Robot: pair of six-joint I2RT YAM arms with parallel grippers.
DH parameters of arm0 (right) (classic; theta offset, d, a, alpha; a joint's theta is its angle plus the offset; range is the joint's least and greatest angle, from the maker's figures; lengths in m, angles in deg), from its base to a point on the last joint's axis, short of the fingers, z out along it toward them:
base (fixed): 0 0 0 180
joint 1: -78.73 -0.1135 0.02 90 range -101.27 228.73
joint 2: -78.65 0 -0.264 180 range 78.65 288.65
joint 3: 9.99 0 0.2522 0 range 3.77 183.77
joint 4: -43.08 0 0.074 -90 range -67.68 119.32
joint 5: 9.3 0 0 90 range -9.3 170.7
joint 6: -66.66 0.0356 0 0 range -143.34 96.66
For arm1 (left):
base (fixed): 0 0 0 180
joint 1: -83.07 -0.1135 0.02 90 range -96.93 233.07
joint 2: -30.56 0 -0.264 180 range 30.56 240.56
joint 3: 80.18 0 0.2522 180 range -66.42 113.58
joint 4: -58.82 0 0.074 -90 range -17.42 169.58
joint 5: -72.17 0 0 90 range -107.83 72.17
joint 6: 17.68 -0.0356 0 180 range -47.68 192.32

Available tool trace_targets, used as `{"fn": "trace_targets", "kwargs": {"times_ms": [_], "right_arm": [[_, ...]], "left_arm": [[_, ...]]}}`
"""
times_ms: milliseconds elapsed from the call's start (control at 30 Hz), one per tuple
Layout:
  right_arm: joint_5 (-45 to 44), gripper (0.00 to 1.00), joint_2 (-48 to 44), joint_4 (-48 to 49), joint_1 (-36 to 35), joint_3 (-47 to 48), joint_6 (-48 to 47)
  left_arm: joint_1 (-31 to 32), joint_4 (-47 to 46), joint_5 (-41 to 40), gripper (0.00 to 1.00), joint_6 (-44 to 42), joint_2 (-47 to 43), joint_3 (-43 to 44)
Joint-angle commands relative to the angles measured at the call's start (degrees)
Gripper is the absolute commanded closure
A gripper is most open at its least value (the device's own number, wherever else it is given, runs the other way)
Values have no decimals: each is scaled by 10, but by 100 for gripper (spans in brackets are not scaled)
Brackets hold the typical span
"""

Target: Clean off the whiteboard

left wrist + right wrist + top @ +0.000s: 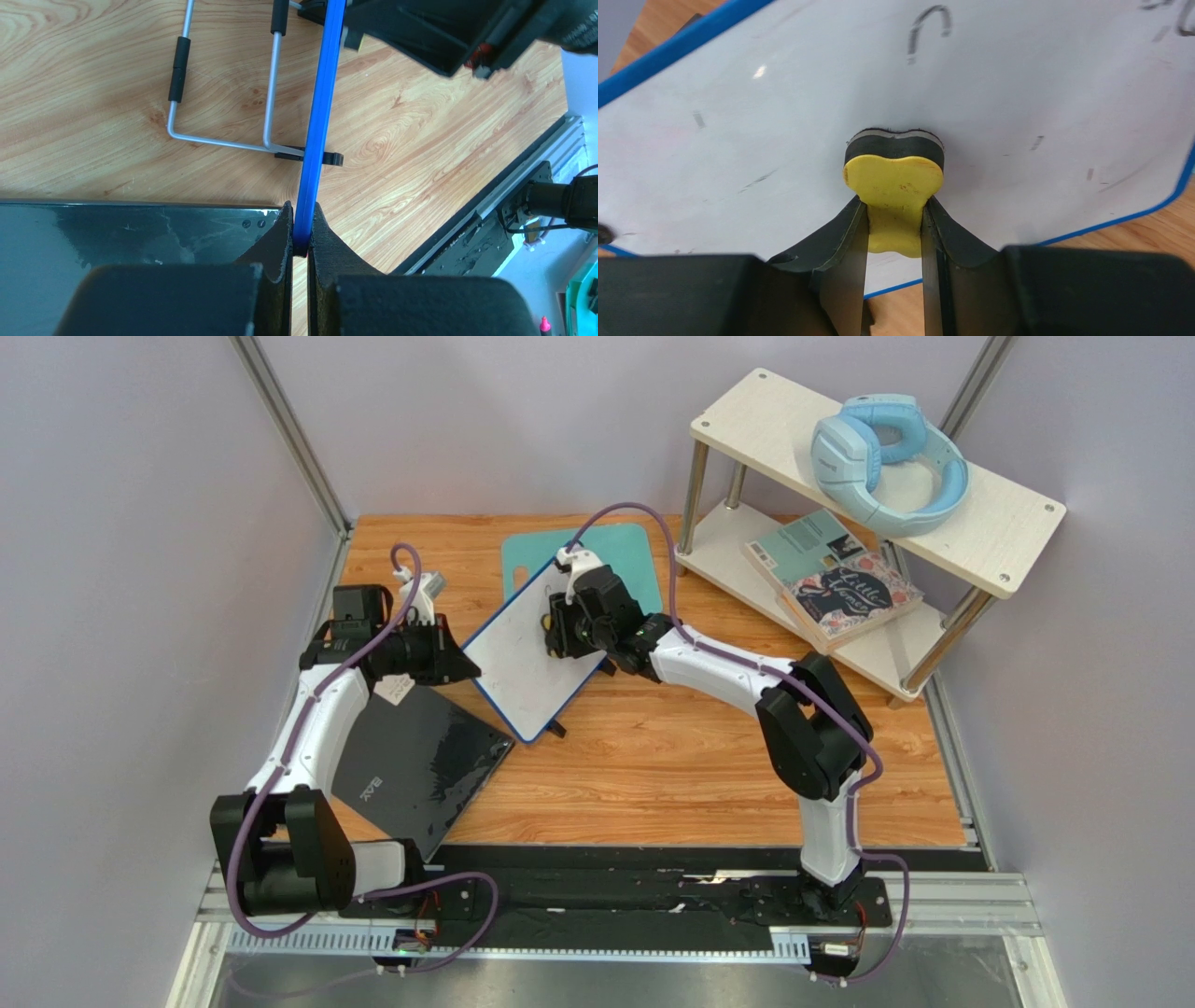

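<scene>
The whiteboard (536, 655), white with a thin blue frame, stands tilted at the table's middle. My left gripper (452, 661) is shut on its left edge; the left wrist view shows the blue frame (317, 133) pinched between my jaws and its wire stand (219, 142) behind. My right gripper (558, 627) is shut on a yellow eraser (893, 196) whose dark felt presses on the board face (1032, 91). A dark curved mark (927, 28) and faint smudges show on the board beyond the eraser.
A glossy black slab (410, 763) lies at the front left. A teal mat (634, 560) lies behind the board. A two-tier shelf (968, 518) at the back right holds blue headphones (884, 462) and books (839, 577).
</scene>
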Motion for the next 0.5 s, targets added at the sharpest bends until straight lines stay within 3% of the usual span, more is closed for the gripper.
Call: {"fn": "trace_targets", "kwargs": {"times_ms": [0,200,467], "right_arm": [[63,100,3,29,-40,38,4],[3,100,-5,27,-30,76,4],[-1,100,22,25,29,149,41]], "left_arm": [[11,-6,-26,100,-34,-9,-3],[14,-4,-29,100,-35,-8,-4],[17,-4,-31,100,-35,-7,-4]]}}
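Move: The right hand holds the yellow eraser against the whiteboard; the middle of the whiteboard's top edge is about 3 cm ahead, 4 cm left and 5 cm up. A leftover curved mark sits some 5 cm ahead, 2 cm left and 4 cm up, and the left gripper on the board corner 6 cm back, 10 cm left and 5 cm up. From the left hand, that top edge's middle lies about 9 cm ahead and 6 cm right, level. Keep the left gripper pinched on the board's corner, nearly still, to steady it. With the right hand keep hold of the eraser, finish the stroke a couple of centimetres to the left and slightly back along the board, then turn upward and slide it up the leaning face to the top edge, about 6 cm higher in all and some 3 cm forward again on the way up. ##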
